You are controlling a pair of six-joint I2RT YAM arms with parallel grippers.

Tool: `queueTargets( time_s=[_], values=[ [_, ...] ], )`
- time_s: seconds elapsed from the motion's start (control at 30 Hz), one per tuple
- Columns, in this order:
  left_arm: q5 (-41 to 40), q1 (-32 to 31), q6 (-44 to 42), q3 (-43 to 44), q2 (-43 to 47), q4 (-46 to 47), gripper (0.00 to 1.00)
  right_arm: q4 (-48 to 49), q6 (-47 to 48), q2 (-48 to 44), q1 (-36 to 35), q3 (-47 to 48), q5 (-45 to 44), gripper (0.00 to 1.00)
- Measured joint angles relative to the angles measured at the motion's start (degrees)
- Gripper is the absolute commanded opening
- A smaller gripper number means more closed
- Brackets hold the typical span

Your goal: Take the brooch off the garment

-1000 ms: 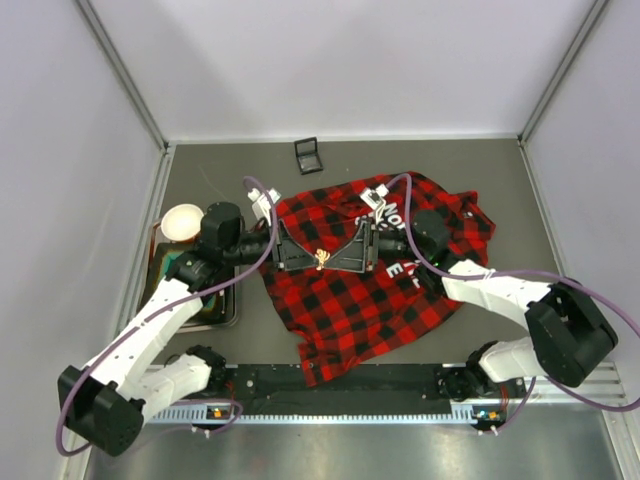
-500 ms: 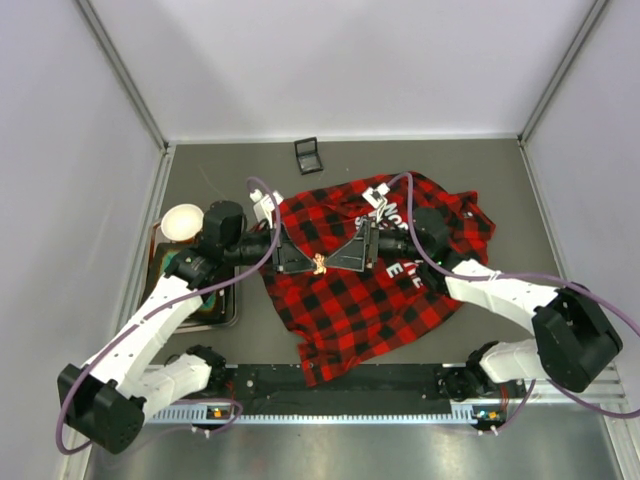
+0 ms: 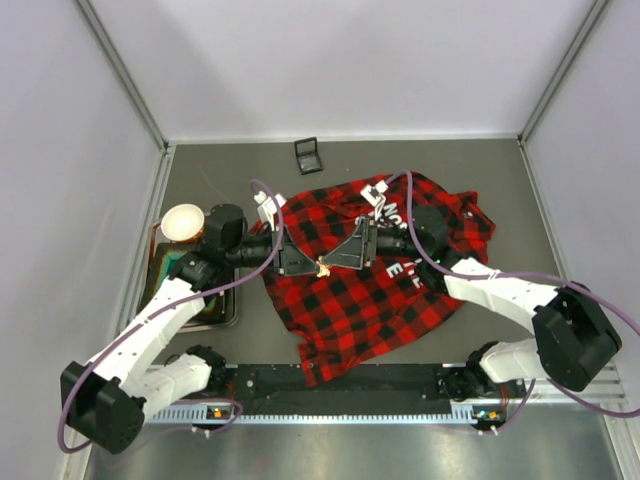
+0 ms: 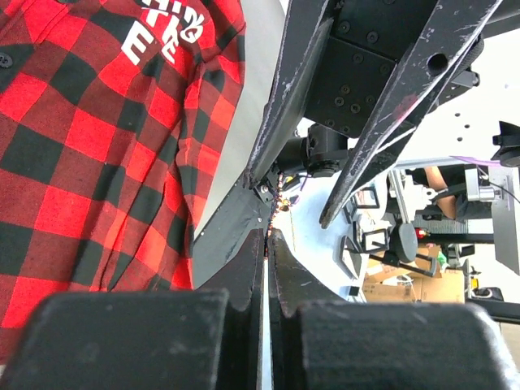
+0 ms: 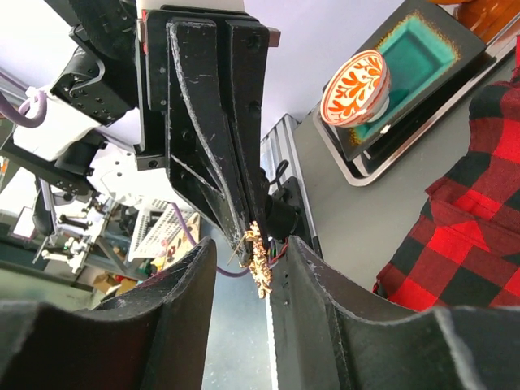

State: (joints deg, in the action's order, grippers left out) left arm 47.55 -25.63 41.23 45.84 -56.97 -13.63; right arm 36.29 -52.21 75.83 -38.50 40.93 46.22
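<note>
The brooch [image 3: 320, 265] looks like a small gold sparkly pin here, held above the garment [image 3: 370, 300], a red-and-black plaid shirt with white lettering. My left gripper [image 3: 316, 266] is shut on the brooch at its fingertips. In the right wrist view the brooch [image 5: 259, 260] hangs from the left fingers [image 5: 219, 162], its pin sticking out. My right gripper [image 5: 253, 249] is open, with one jaw on each side of the brooch, not touching it. In the left wrist view my left gripper [image 4: 268, 234] is shut, and the garment [image 4: 81, 122] lies to the left.
A small black square box [image 3: 309, 155] sits at the back of the table. A tray [image 3: 228, 312] on the left holds a teal dish [image 5: 410, 61] and an orange-patterned bowl [image 3: 182, 222]. The enclosure walls stand close on both sides.
The left gripper and the brooch have shifted slightly toward the near edge. The left gripper stays shut on the brooch, and the right jaws stay open around it.
</note>
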Motion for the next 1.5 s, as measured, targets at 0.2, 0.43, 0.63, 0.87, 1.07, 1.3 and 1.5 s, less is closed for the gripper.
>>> queueTargets(
  time_s=[0.2,0.43,0.63,0.87,1.07,1.3,1.5],
  values=[
    [0.2,0.0,0.57,0.0,0.76,0.44,0.0,0.66,0.63,-0.04,-0.09,-0.35,0.04,0.26],
    [0.22,0.0,0.87,0.0,1.33,0.81,0.0,2.91,-0.22,-0.07,-0.11,-1.86,1.36,0.22],
    [0.66,0.0,2.34,-0.02,1.33,2.86,0.0,5.42,-1.14,0.09,-0.81,-1.97,2.14,0.08],
    [0.98,0.0,2.64,-0.02,1.77,3.34,0.04,7.45,-2.58,0.52,-0.87,-1.99,2.49,0.0],
    [-1.77,-0.31,0.24,0.96,2.51,-0.26,0.24,8.74,-3.1,0.55,-0.7,-2.71,2.54,0.0],
    [-5.2,-0.02,-1.18,0.98,3.93,-4.39,0.39,11.19,-4.94,0.63,0.15,-3.89,3.93,0.0],
    [-4.61,0.17,-0.87,0.98,4.31,-4.61,0.38,12.15,-5.46,0.74,0.17,-3.91,4.85,0.0]
  ],
)
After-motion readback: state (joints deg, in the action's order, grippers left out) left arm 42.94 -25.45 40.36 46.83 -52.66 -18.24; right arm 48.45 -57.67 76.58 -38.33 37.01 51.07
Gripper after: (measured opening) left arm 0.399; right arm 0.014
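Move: The brooch is still pinched at the left fingertips, jutting about 1 cm to the right of that hand and some 1 cm below it. From the right hand it lies about 1 cm back, 1 cm to the left and 1 cm below, between the half-open fingers. The garment's middle is roughly 13 cm right of the brooch, 6 cm farther out and 23 cm below; the tray's is some 31 cm left, 7 cm farther out and 22 cm below. The brooch is passed in mid-air from the left fingers to the right. The right hand eases back about 2 cm, its fingers shutting from half open to pinch the brooch, while the left keeps its hold and rises some 2 cm. Then the left fingers open to let go, that hand sinking a little and backing about 1 cm left, its open fingers still close to the brooch. ##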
